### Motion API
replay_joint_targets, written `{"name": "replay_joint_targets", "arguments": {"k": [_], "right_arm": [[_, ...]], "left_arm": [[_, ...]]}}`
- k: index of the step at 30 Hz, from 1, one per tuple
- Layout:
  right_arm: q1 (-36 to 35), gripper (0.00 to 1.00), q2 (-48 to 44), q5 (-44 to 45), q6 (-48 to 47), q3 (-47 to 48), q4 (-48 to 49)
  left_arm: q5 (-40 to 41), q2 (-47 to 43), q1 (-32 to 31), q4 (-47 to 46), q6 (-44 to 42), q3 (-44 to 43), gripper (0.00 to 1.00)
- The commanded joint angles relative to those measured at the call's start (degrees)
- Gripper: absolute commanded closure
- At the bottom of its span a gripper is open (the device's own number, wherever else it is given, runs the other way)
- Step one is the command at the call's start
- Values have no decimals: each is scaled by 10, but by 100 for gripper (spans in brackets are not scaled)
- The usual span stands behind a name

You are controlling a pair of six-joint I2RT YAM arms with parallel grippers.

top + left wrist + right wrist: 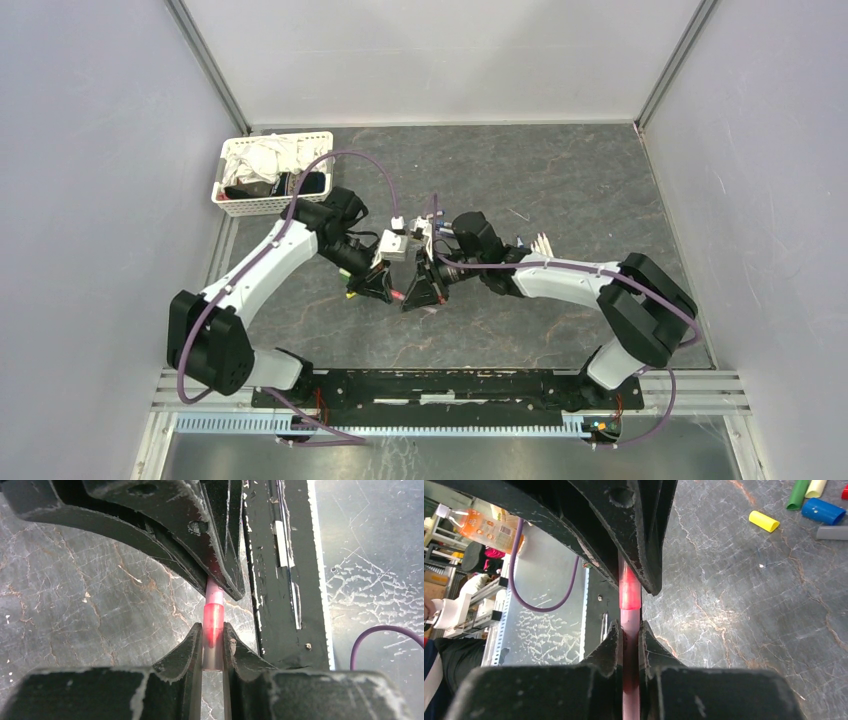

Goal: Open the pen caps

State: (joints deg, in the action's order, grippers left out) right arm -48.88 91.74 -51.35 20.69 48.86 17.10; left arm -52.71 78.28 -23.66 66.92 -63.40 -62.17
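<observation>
My two grippers face each other over the middle of the table and hold one pen between them. My left gripper is shut on its red pen cap. My right gripper is shut on the pen's pinkish white barrel. The red cap shows between the left fingers at the top of the right wrist view, and it still meets the barrel. Loose caps lie on the table: yellow, blue and green.
A white basket of cloths stands at the back left. Several white pens lie behind my right arm. A grey cap lies by the blue one. The black base rail runs along the table's near edge.
</observation>
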Motion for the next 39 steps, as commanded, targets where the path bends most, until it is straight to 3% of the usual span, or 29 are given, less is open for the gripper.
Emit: {"name": "replay_joint_targets", "arguments": {"k": [1, 11, 16, 19, 22, 29, 34, 39], "right_arm": [[3, 100, -49, 3, -18, -22, -23], [43, 100, -132, 87, -103, -111, -163], [72, 100, -160, 113, -123, -120, -205], [97, 100, -173, 170, -125, -108, -227], [124, 100, -177, 285, -101, -91, -238], [160, 100, -177, 483, -50, -79, -237], [177, 100, -146, 544, -28, -77, -219], [185, 100, -101, 553, -23, -69, -197]], "left_arm": [[25, 12, 3, -5, -16, -40, 98], [131, 93, 111, 65, -106, -184, 98], [148, 124, 138, 53, -116, -181, 98], [148, 122, 138, -24, -83, -127, 98], [165, 128, 138, -141, -4, -66, 98], [241, 170, 137, -345, 156, -17, 97], [257, 214, 136, -374, 195, -17, 87], [254, 234, 131, -369, 194, -10, 71]]}}
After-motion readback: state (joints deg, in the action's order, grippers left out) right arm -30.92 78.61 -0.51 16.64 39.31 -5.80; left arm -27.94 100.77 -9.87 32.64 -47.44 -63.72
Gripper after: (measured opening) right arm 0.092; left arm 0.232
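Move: The left fingers hold the red cap and the right fingers the pink barrel of the same pen. The cap pile lies about 15 cm ahead of the left hand, 7 cm left and 15 cm down, with the yellow cap some 6 cm nearer the base and 2 cm farther left. From the right hand, the uncapped pen row's middle is roughly 13 cm ahead, 25 cm right and 14 cm down; the remaining capped pens lie about 21 cm ahead and 6 cm right. Gripping cap and barrel throughout, both hands first ease a couple of centimetres forward and up, then pull sharply apart sideways; the left hand carries the cap some 18 cm forward and 8 cm left, sinking about 12 cm in the later part towards the cap pile, its wrist turning about 30 degrees counter-clockwise. The right hand takes the pen about 20 cm right, dropping early and then sweeping forward to the left end of the uncapped row, while its wrist swings clockwise by over 50 degrees and the fingers tip down. ##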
